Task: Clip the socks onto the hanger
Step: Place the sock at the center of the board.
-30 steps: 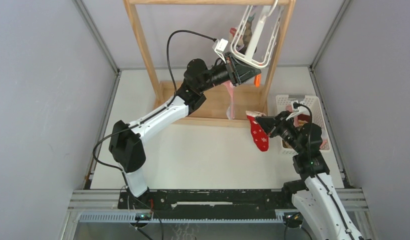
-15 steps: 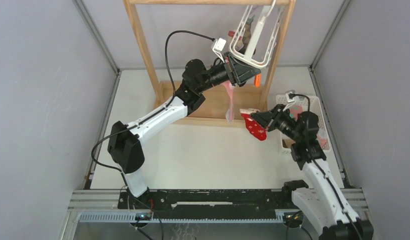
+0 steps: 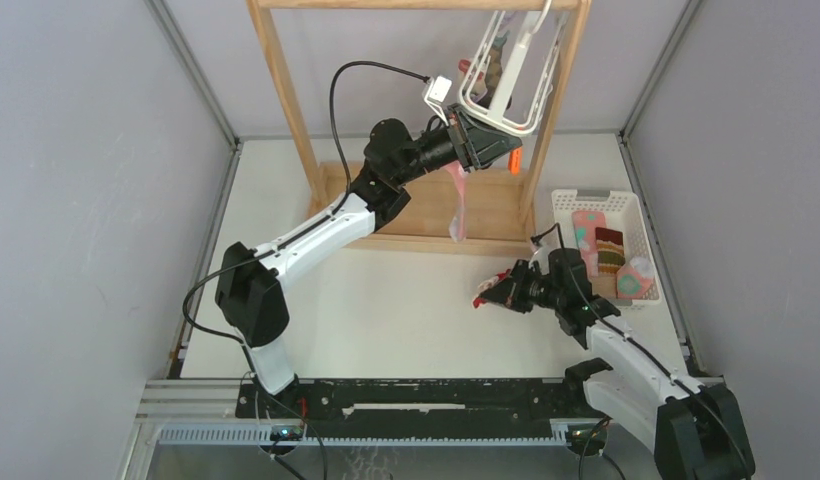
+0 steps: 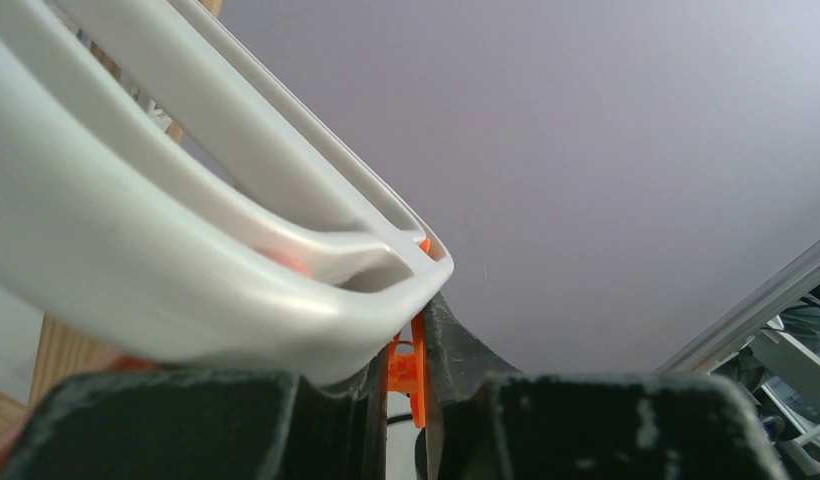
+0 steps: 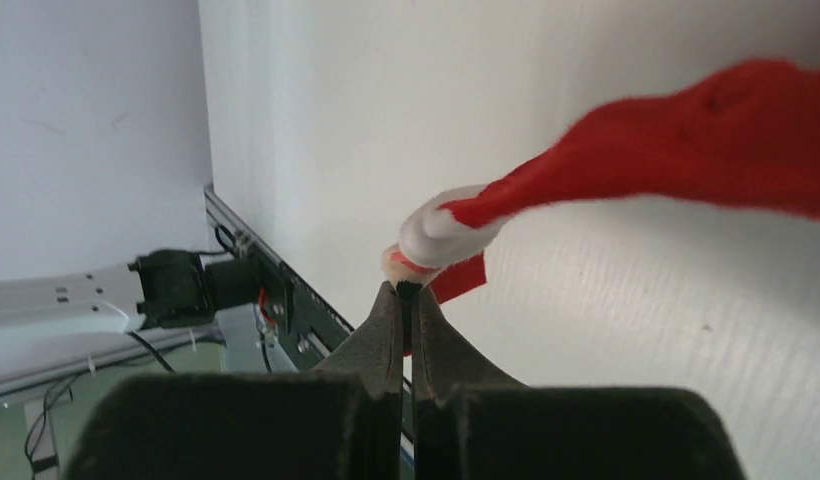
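Observation:
The white hanger (image 3: 521,75) hangs tilted from the wooden rack's top bar. My left gripper (image 3: 491,148) is up against its lower edge, shut on an orange clip (image 3: 514,160). In the left wrist view that clip (image 4: 414,365) sits pinched between the fingers, under the hanger's rim (image 4: 236,280). A pink sock (image 3: 456,205) dangles below the left gripper. My right gripper (image 3: 506,294) is low over the table, shut on the white cuff (image 5: 441,228) of the red sock (image 5: 686,140), which trails off to the right.
The tall wooden rack (image 3: 286,90) stands at the back with its base board (image 3: 426,215) on the table. A white slatted basket (image 3: 576,197) at the right holds a pink dotted sock (image 3: 586,235) and a striped one (image 3: 608,250). Grey walls close both sides.
My right arm has swung down and back from beside the rack to low over the near table, carrying the red sock. The left arm has stayed at the hanger.

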Tool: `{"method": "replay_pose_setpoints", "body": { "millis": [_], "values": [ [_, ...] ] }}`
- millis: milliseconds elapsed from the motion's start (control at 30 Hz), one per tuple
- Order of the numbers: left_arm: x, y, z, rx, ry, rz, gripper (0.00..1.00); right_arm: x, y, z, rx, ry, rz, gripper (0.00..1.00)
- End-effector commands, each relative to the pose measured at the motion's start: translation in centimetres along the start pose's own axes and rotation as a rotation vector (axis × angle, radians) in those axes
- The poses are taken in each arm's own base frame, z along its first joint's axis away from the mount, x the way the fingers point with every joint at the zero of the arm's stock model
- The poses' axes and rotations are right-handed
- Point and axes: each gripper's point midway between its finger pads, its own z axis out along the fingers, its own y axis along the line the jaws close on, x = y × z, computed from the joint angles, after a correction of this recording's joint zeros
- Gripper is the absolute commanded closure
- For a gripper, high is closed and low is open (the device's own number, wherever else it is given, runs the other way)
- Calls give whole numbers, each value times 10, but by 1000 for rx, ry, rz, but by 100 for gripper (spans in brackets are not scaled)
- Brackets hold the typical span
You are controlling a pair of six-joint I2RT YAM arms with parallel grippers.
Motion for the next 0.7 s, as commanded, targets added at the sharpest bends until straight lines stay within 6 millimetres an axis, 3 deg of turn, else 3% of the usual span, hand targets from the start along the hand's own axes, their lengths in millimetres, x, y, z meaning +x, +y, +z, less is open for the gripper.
{"method": "replay_pose_setpoints", "body": {
  "millis": [0,33,100,200,300,367,667],
  "values": [
    [7,-20,-7,68,41,-35,100,32,-14,6,50,65,23,100],
    [8,-20,-7,68,40,-37,100,38,-19,8,64,73,33,100],
    [8,-21,-8,70,38,-38,100,48,-29,10,84,86,50,88],
    [7,-22,-9,72,37,-38,100,53,-36,12,119,82,58,83],
    [6,-24,-8,77,35,-35,100,50,-35,11,148,61,32,56],
    [6,-24,-8,77,36,-35,100,45,-32,9,171,38,-6,48],
    [4,-23,-8,68,37,-21,100,29,-15,11,221,9,-151,41]
  ]
}}
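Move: The right hand already pinches the red Santa sock by its face end, the rest trailing forward. The bare patch at the table's center where that end is to go lies about 5 cm back and 8 cm below, with no sideways offset. The white basket's middle is roughly 11 cm ahead and 26 cm right, the stand's wooden tray 21 cm ahead and 11 cm left, both on the table. From the left hand the patch is some 16 cm back, 3 cm left and 42 cm down. The right fingers let go of the Santa sock's face end at the table, opening to a bit over half as the hand sinks about 6 cm and draws back some 5 cm with the sock. Still opening, the hand then lifts 2 to 3 cm clear and eases slightly forward, rolling about 10 degrees so its left side dips. ##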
